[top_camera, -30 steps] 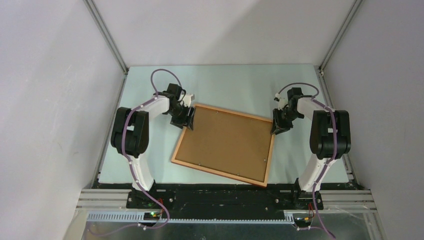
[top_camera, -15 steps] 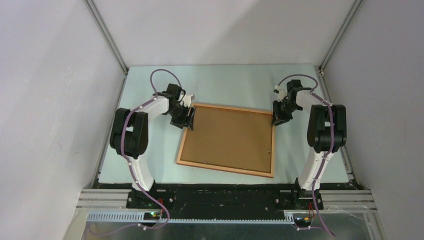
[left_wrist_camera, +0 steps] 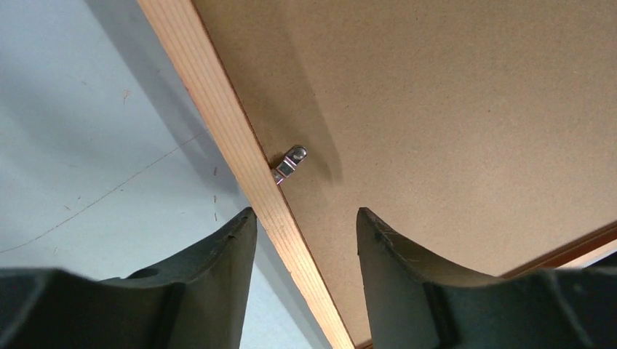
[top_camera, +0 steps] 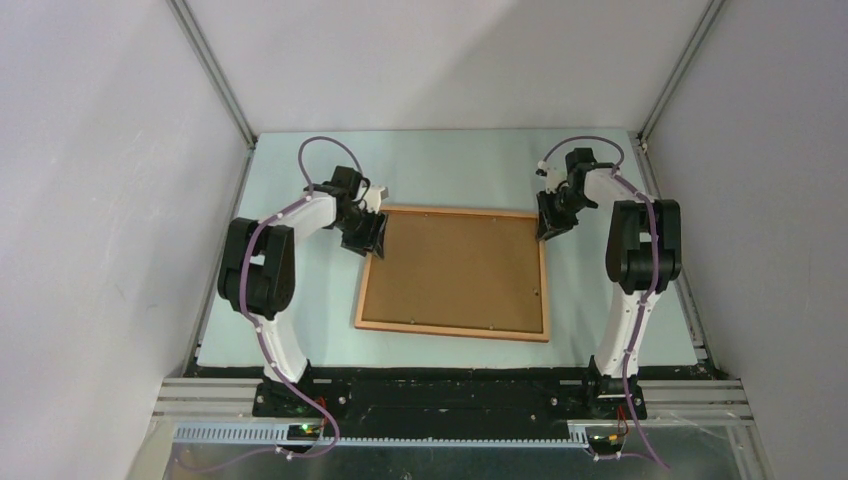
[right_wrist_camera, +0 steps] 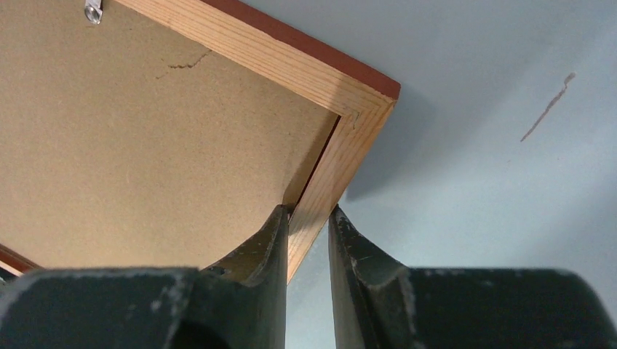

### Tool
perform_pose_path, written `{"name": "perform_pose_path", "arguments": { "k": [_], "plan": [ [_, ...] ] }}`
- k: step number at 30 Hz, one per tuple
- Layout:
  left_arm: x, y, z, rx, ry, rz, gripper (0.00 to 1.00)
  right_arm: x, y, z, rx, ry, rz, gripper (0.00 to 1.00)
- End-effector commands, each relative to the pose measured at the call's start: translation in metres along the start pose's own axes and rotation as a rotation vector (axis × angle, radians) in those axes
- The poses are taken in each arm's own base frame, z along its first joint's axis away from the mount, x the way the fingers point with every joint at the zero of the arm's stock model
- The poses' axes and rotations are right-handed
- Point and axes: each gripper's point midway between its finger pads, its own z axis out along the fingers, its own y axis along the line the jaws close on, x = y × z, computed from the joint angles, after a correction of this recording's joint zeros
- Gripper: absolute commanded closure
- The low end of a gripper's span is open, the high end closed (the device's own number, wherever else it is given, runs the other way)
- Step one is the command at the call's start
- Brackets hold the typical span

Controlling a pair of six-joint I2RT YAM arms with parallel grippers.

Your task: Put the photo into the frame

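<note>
The frame (top_camera: 450,331) lies back side up on the table, with a brown backing board (top_camera: 455,270) filling it. No photo shows in any view. My left gripper (top_camera: 372,238) is at the frame's far-left corner. In the left wrist view it (left_wrist_camera: 305,218) is open and straddles the left rail (left_wrist_camera: 225,123), with a gap on each side. A small metal clip (left_wrist_camera: 289,163) sits just ahead of it on the board. My right gripper (top_camera: 548,225) is at the far-right corner. In the right wrist view it (right_wrist_camera: 309,218) is shut on the right rail (right_wrist_camera: 342,167), one finger over the backing board (right_wrist_camera: 145,145).
The pale blue-green table (top_camera: 450,170) is closed in by grey walls on three sides, with metal posts at the far corners. The arm bases stand along the near edge. Another metal clip (right_wrist_camera: 93,11) sits on the board near the far rail.
My right gripper has moved away from the near edge with the right rail in it, swinging the frame anticlockwise until it lies nearly square to the table. The left arm has stayed at the far-left corner.
</note>
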Motion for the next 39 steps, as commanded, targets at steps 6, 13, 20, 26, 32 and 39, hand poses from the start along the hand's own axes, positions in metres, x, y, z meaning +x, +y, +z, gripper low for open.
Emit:
{"name": "perform_pose_path", "arguments": {
  "k": [6,13,20,26,32,39],
  "plan": [
    [-0.003,-0.004,-0.006,0.017,-0.037,0.010,0.57,-0.015,0.023,-0.007,-0.087,-0.015,-0.201,1.00],
    [0.012,0.001,-0.007,-0.009,-0.019,0.023,0.63,-0.017,0.023,-0.009,-0.095,-0.019,-0.195,0.97],
    [0.022,-0.002,-0.011,-0.003,-0.015,0.020,0.70,-0.023,0.018,-0.016,-0.083,-0.048,-0.164,0.77],
    [0.026,-0.004,-0.012,0.002,-0.012,0.011,0.75,-0.021,0.016,-0.025,-0.076,-0.066,-0.130,0.59],
    [0.029,-0.007,-0.008,0.024,-0.006,-0.011,0.77,-0.003,0.016,-0.039,-0.055,-0.084,-0.106,0.39],
    [0.032,-0.009,-0.002,0.041,0.003,-0.028,0.77,0.048,0.027,-0.049,-0.046,-0.048,-0.103,0.31]
  ]
}}
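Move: The frame's left rail runs between the left hand's open fingers, about 2 cm left of the point midway between them and 2 cm below. A metal clip on this rail sits some 3 cm ahead, and the far-left corner some 13 cm ahead and 1 cm right. The right hand still pinches the right rail, whose middle lies about 10 cm back, straight in line; the far-right corner is roughly 6 cm ahead and 1 cm left. Left pinches its rail, drags it back about 3 cm; right holds, turning slightly counter-clockwise, then opens, lifts and retreats. ##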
